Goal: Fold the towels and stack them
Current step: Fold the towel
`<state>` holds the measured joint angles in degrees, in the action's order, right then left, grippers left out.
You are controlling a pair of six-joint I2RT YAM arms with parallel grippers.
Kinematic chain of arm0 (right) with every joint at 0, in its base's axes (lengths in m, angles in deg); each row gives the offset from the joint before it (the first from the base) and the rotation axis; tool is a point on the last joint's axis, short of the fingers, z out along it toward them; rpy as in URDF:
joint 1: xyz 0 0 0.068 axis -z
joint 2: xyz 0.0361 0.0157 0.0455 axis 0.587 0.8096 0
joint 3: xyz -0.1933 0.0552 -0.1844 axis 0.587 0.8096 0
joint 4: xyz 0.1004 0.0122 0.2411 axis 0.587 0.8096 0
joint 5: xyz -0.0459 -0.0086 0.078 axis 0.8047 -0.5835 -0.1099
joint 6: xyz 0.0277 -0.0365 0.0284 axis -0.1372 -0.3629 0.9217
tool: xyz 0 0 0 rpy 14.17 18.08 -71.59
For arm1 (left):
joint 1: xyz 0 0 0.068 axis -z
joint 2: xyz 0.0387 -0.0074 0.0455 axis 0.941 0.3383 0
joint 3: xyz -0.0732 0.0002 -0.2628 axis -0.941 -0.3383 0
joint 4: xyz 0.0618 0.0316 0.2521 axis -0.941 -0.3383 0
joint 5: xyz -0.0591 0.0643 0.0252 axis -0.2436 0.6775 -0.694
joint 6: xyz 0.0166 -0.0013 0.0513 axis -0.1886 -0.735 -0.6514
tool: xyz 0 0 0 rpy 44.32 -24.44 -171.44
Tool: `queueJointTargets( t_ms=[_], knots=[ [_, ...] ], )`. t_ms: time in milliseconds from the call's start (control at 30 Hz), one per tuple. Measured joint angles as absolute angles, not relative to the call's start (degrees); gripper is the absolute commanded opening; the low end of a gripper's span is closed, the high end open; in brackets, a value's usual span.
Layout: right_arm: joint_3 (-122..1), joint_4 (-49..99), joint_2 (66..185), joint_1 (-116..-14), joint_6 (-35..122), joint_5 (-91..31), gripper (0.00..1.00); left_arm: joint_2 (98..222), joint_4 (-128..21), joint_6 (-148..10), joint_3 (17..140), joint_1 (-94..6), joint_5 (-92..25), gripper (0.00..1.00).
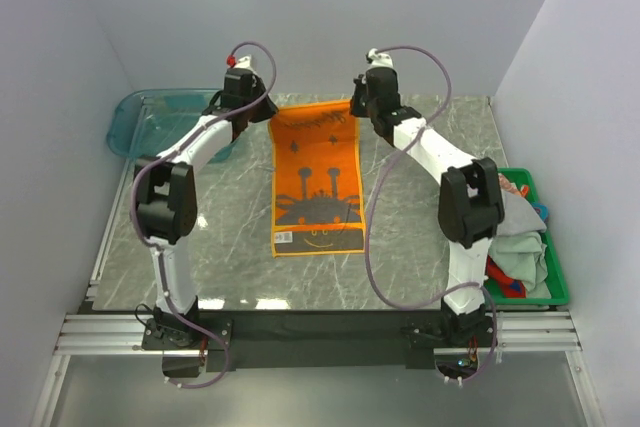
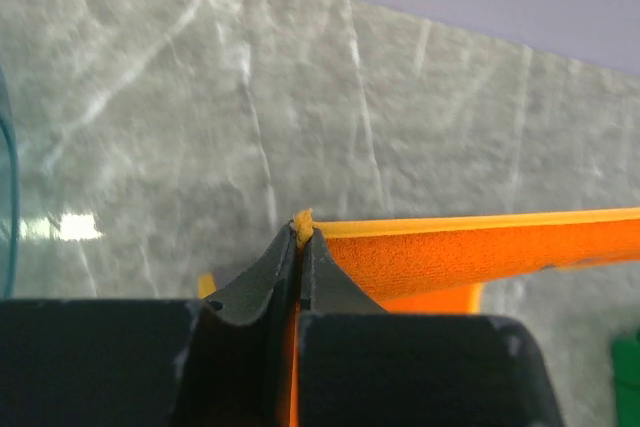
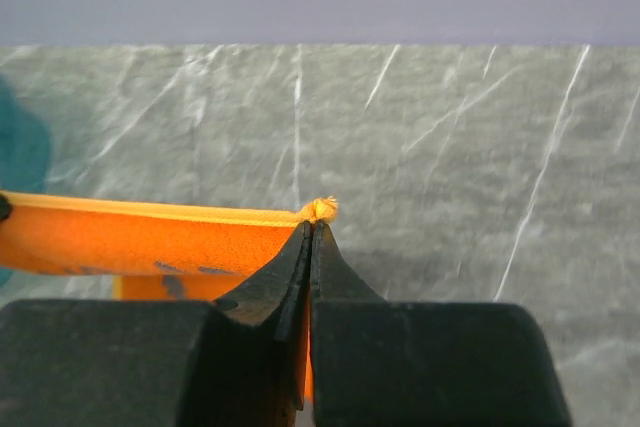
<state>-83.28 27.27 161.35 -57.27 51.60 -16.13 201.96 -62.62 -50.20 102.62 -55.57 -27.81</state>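
An orange towel [image 1: 317, 177] with a dark printed figure lies lengthwise in the middle of the marble table [image 1: 230, 227]. Its far edge is lifted off the surface. My left gripper [image 1: 262, 113] is shut on the towel's far left corner, and the yellow hem tip pokes out between the fingertips [image 2: 300, 229]. My right gripper [image 1: 357, 107] is shut on the far right corner, with a frayed tuft showing above its tips [image 3: 315, 229]. The orange towel's [image 2: 470, 257] edge runs taut between the two grippers, and the same towel [image 3: 140, 239] stretches left in the right wrist view.
A clear teal plastic tub [image 1: 150, 119] stands at the far left of the table, behind the left arm. A green crate [image 1: 530, 247] at the right edge holds several more towels, pale green and red-patterned among them, partly hidden by the right arm.
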Motion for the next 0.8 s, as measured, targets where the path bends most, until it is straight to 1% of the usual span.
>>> queueJointTargets(
  t_ms=[200,367,600,800],
  knots=[
    [-72.95,27.12,151.86,-57.27,53.89,-18.58,0.00,192.45,-62.71,-48.32,94.12,-55.42,-31.49,0.01],
    [-64.49,27.43,144.87,-57.51,56.28,-20.48,0.00,184.32,-63.08,-46.62,84.63,-54.21,-32.65,0.01],
    [-51.92,29.04,136.35,-59.80,60.01,-21.58,0.00,175.62,-65.26,-44.30,70.51,-51.46,-32.30,0.01],
    [-45.25,31.25,131.67,-62.60,61.65,-20.18,0.00,166.72,-67.60,-43.60,62.69,-48.51,-29.83,0.01]
  ],
)
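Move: Both hands already hold the towel's far corners off the table. From the left hand, the middle of the towel's near edge lies some 33 cm back, 11 cm right and 15 cm below; the teal tray is about 26 cm left and 5 cm ahead. From the right hand, that near edge is roughly 33 cm back, 8 cm left and 18 cm down; the green basket sits about 33 cm right and 24 cm back. Both hands keep pinching the far corners and swing back about 20 cm towards the near edge, fingertips tipping down. ##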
